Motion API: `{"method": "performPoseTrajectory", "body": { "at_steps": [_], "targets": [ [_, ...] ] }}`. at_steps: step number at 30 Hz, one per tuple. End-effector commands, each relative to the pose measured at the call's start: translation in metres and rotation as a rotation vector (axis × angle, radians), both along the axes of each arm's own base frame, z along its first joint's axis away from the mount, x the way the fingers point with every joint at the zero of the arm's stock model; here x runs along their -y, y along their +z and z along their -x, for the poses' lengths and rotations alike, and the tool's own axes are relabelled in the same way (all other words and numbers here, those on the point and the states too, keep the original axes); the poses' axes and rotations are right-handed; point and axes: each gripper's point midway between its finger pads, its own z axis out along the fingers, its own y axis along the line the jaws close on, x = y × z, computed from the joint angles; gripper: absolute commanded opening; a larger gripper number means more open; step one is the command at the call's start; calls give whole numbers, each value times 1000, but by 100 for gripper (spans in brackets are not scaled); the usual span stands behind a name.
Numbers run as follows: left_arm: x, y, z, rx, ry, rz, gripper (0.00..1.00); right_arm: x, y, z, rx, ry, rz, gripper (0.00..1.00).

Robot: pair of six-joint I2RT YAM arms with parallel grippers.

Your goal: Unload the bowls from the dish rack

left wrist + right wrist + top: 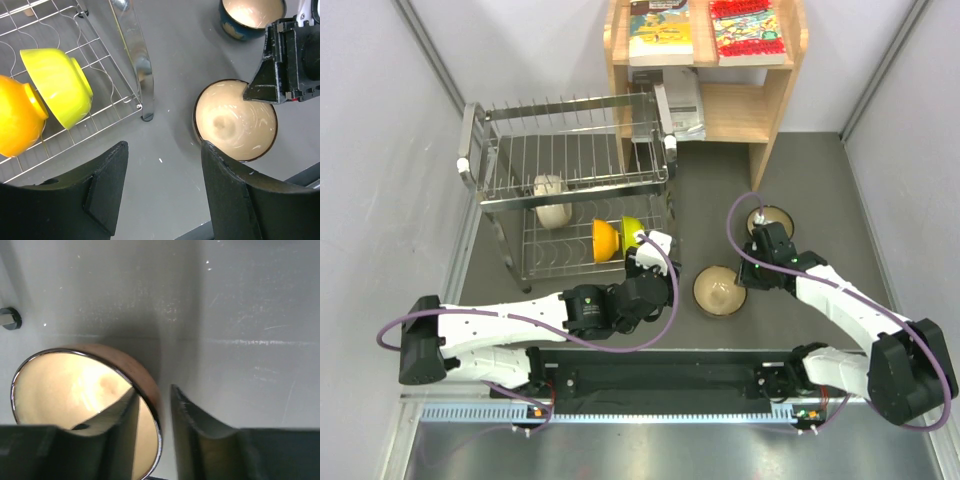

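Note:
The steel dish rack (570, 160) stands at the back left. A cream-white bowl (551, 200) sits under its upper tier. An orange bowl (605, 240) and a yellow-green bowl (632, 228) lean on edge on the lower tier (100, 60). My left gripper (165, 150) hovers open and empty over bare table just right of the rack. The pinkish-brown bowl (718, 291) rests on the table. My right gripper (154, 390) straddles its rim (150, 385), one finger inside and one outside, with a thin gap on the outer side. The teal-blue bowl (770, 218) stands behind it.
A wooden bookshelf (720, 90) with books stands behind the rack's right end. The rack's chrome corner post (137, 60) and its foot (10, 318) stand close to the pinkish-brown bowl. A black rail (660, 375) runs along the near table edge.

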Motion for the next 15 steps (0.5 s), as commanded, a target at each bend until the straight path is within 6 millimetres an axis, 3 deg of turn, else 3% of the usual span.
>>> {"method": "performPoseTrajectory", "body": {
  "at_steps": [1,5,6,7,10,15],
  "targets": [
    [-9,4,-3,7,41,30,65,-3,14,-16,78,-1,5,23],
    [-15,5,-2,11,47,44,65,-6,3,-16,50,9,6,16],
    [-17,8,-1,13,49,50,65,-8,1,-16,43,14,1,8],
    [-18,8,-2,14,51,48,65,-8,1,-16,41,15,0,5],
    [-24,10,-3,21,65,45,66,-12,16,-20,71,9,-24,0],
    [-32,12,-3,32,80,44,66,-4,68,-34,209,-27,-15,0]
  ]
}}
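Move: The brown bowl's right rim is between my right fingers; its middle lies about 6 cm left, 2 cm back and 3 cm below that hand. From there the blue bowl is some 13 cm ahead and 7 cm right. My open, empty left hand has the lime bowl roughly 12 cm ahead, 7 cm left and 13 cm below in the rack, and the brown bowl about 14 cm right, level with it fore and aft, 17 cm below. I close my right fingers from about a third open to nearly shut, pinching the brown bowl's right-hand rim between them. That hand stays almost in place, dipping and easing back up by under 1 cm. Meanwhile I slide my left hand, still open, about 2 cm to the left, away from the brown bowl and towards the lime bowl. ##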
